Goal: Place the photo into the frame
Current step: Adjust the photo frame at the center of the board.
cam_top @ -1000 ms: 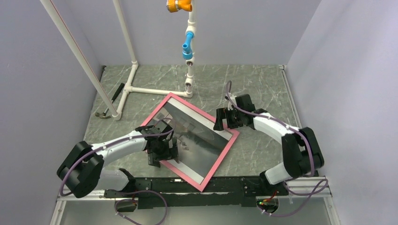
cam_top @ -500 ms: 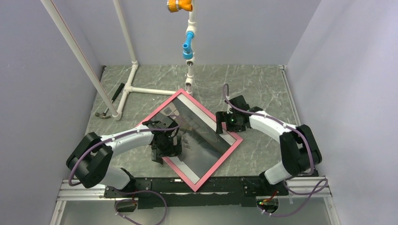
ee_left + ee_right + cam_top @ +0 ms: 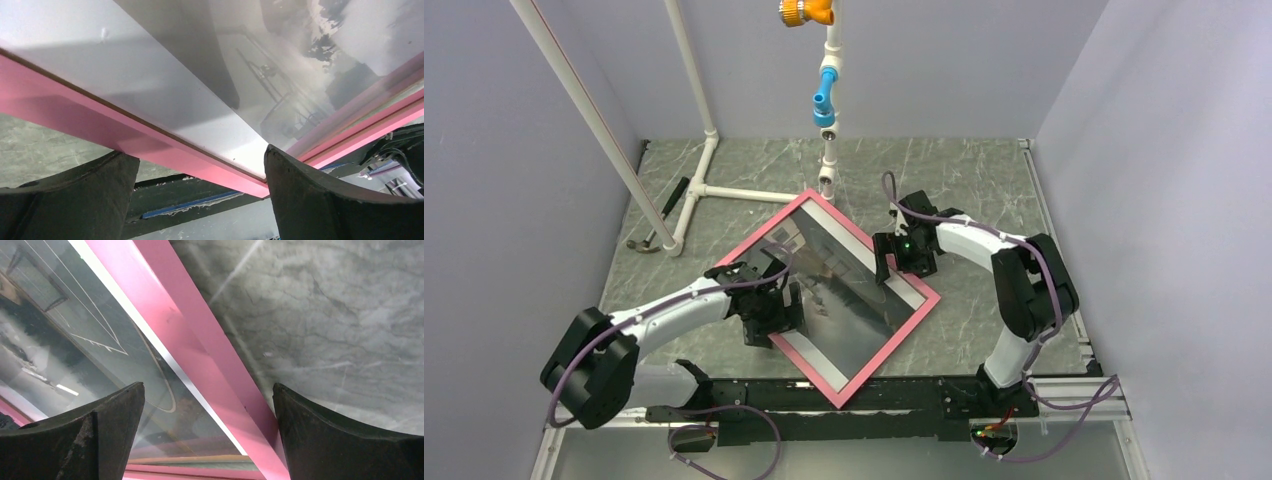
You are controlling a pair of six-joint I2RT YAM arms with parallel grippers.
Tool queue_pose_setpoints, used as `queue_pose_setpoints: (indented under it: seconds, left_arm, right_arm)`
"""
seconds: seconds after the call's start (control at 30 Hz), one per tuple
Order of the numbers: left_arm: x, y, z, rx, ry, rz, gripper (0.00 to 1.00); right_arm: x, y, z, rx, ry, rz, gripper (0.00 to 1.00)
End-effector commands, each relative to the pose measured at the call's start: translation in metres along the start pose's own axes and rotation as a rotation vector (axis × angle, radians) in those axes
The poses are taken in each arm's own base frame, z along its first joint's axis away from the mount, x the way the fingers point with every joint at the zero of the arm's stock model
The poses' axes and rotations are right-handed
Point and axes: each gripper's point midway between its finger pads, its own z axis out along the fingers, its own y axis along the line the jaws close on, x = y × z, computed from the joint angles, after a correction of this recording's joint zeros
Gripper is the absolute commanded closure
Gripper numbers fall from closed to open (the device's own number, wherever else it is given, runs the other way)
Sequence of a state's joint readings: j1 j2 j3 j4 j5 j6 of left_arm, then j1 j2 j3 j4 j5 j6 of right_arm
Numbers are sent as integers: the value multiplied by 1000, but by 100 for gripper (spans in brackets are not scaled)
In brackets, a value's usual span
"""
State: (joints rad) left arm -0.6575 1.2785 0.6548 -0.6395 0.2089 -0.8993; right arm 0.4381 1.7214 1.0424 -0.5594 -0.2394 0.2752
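The frame (image 3: 894, 350) lies as a diamond on the marble table, pink face up. Inside its border the photo (image 3: 844, 300) shows as a glossy grey sheet with a white margin; glare hides its picture. My left gripper (image 3: 769, 318) is open astride the frame's lower-left edge, and the pink bar (image 3: 100, 117) crosses between the tips of the left gripper (image 3: 197, 152), with the photo (image 3: 150, 75) beyond. My right gripper (image 3: 889, 262) is open over the upper-right edge. In its wrist view the right gripper (image 3: 208, 385) spans the pink bar (image 3: 185, 340) and the photo (image 3: 60, 340).
A white pipe stand (image 3: 699, 190) sits at the back left, with a hammer (image 3: 659, 225) beside it. An upright pipe with blue and orange fittings (image 3: 824, 100) rises just behind the frame's top corner. The black base rail (image 3: 824, 420) runs along the near edge. Walls close three sides.
The frame has turned so its top corner swung right towards the upright pipe. Both grippers stayed at its edges, and the right arm's elbow folded inward. Both stayed open.
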Motion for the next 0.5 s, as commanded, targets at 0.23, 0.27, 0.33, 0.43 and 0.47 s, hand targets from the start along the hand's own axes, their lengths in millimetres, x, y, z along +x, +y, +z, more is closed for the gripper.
queue_pose_setpoints:
  seconds: [0.23, 0.27, 0.33, 0.43, 0.47]
  left_arm:
    - [-32, -54, -27, 271, -186, -2, 18]
    - [-31, -56, -26, 287, -176, -1, 22]
    - [-27, -61, -25, 311, -157, 0, 27]
    - [-17, -72, -25, 326, -132, 27, 25]
    - [-14, -75, -26, 322, -125, 39, 21]
  right_arm:
    - [-47, 65, 24, -133, -4, -171, 0]
    - [-51, 68, 26, -127, -5, -189, 0]
    - [-57, 72, 31, -114, -3, -212, 0]
    - [-66, 68, 34, -53, -24, -253, 0]
    - [-68, 63, 34, -22, -30, -253, 0]
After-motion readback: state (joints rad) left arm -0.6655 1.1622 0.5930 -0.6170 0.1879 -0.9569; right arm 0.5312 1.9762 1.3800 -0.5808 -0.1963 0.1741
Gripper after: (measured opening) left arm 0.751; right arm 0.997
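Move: The right hand straddles the photo frame's far-right rail; the frame's middle lies about 16 cm to its left and 3 cm back, roughly 2 cm lower. The frame's right corner is some 7 cm right and 6 cm back, the far corner about 19 cm left and 20 cm ahead, beside the white pipe joint 16 cm left and 18 cm ahead. For the left hand, straddling the near-left rail, the middle is some 10 cm right, 11 cm ahead and 3 cm below. With its outer finger still against the outside of the far-right rail, the right hand drags the frame, sweeping level forward and left by roughly 8 cm towards the far corner, turning about 10 degrees counter-clockwise with fingers wide open. The left hand stays around the near-left rail, rising about 1 cm then easing halfway back down, and narrows its fingers by about a fifth. ##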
